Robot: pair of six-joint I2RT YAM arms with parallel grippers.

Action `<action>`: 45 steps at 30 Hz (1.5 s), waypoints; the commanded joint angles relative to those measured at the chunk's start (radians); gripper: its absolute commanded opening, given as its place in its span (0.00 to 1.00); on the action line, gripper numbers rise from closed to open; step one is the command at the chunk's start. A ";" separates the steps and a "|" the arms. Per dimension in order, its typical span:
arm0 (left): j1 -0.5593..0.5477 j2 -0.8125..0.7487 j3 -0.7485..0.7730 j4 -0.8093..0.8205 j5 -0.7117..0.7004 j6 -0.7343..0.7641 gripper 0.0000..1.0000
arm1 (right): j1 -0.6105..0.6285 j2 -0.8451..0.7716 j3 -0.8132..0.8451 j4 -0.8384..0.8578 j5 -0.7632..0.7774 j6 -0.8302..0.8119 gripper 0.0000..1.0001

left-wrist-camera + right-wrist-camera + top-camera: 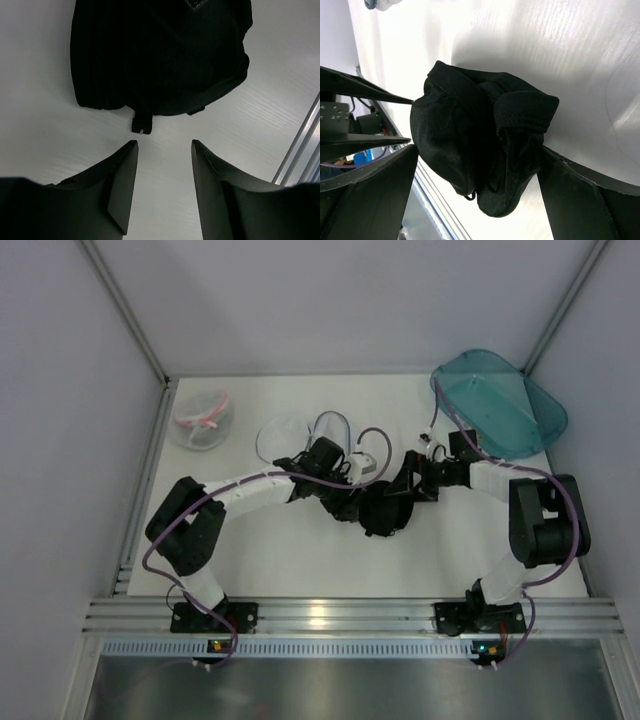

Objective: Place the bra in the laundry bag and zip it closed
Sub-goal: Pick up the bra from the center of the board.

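Observation:
The bra (384,512) is a crumpled black lump in the middle of the table. In the left wrist view the bra (160,55) lies just beyond my left gripper (164,143), which is open with only bare table between its fingers; a small strap tab (141,125) points toward them. My right gripper (479,149) is open wide, and the bra (470,145) sits between its fingers, brushing the right one. The laundry bag (285,438), translucent white with a thin grey rim, lies open behind my left wrist, partly hidden by it.
A similar round bag with a pink rim (203,418) sits at the back left. A teal plastic bin (500,405) stands at the back right. The metal rail (340,615) runs along the table's near edge, and grey walls enclose the sides and back.

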 commanded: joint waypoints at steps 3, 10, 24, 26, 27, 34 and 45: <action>-0.022 0.098 0.081 0.123 -0.034 -0.041 0.52 | -0.001 -0.028 0.033 0.000 0.017 -0.030 0.99; -0.047 0.164 0.143 0.208 -0.015 -0.064 0.50 | 0.017 0.021 0.030 0.023 -0.025 -0.006 0.97; -0.091 0.230 0.151 0.274 -0.017 -0.121 0.51 | 0.039 0.050 0.001 0.089 -0.052 0.033 0.69; -0.090 0.217 0.137 0.272 -0.015 -0.115 0.51 | 0.036 0.063 0.005 0.081 -0.049 0.025 0.48; -0.090 0.201 0.135 0.263 -0.018 -0.106 0.52 | 0.031 0.073 0.010 0.080 -0.052 0.025 0.43; -0.084 0.049 0.125 0.101 0.006 -0.034 0.59 | 0.030 0.084 0.047 0.040 -0.064 -0.013 0.01; 0.316 -0.243 0.140 -0.123 0.124 -0.138 0.89 | 0.030 -0.137 0.152 0.002 -0.146 -0.001 0.00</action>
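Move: Between the right hand's wide-open fingers is the near edge of the black bra; its middle lies some 4 cm to that hand's left, 3 cm back and 2 cm below. From the left hand, the bra's middle is about 7 cm to the right, 1 cm ahead and 4 cm lower. The grey laundry bag lies some 16 cm ahead and 9 cm left of the left hand; the turquoise basin about 18 cm ahead and 20 cm right of the right hand. Closing from wide open to shut, the right fingers pinch the bra, the hand sinking slightly before it lifts some 5 cm. Meanwhile the left hand sinks a little and goes about 7 cm right, in at the bra's left side, pauses there, then clears off up and left, then forward too, rising about 15 cm and opening wider. ##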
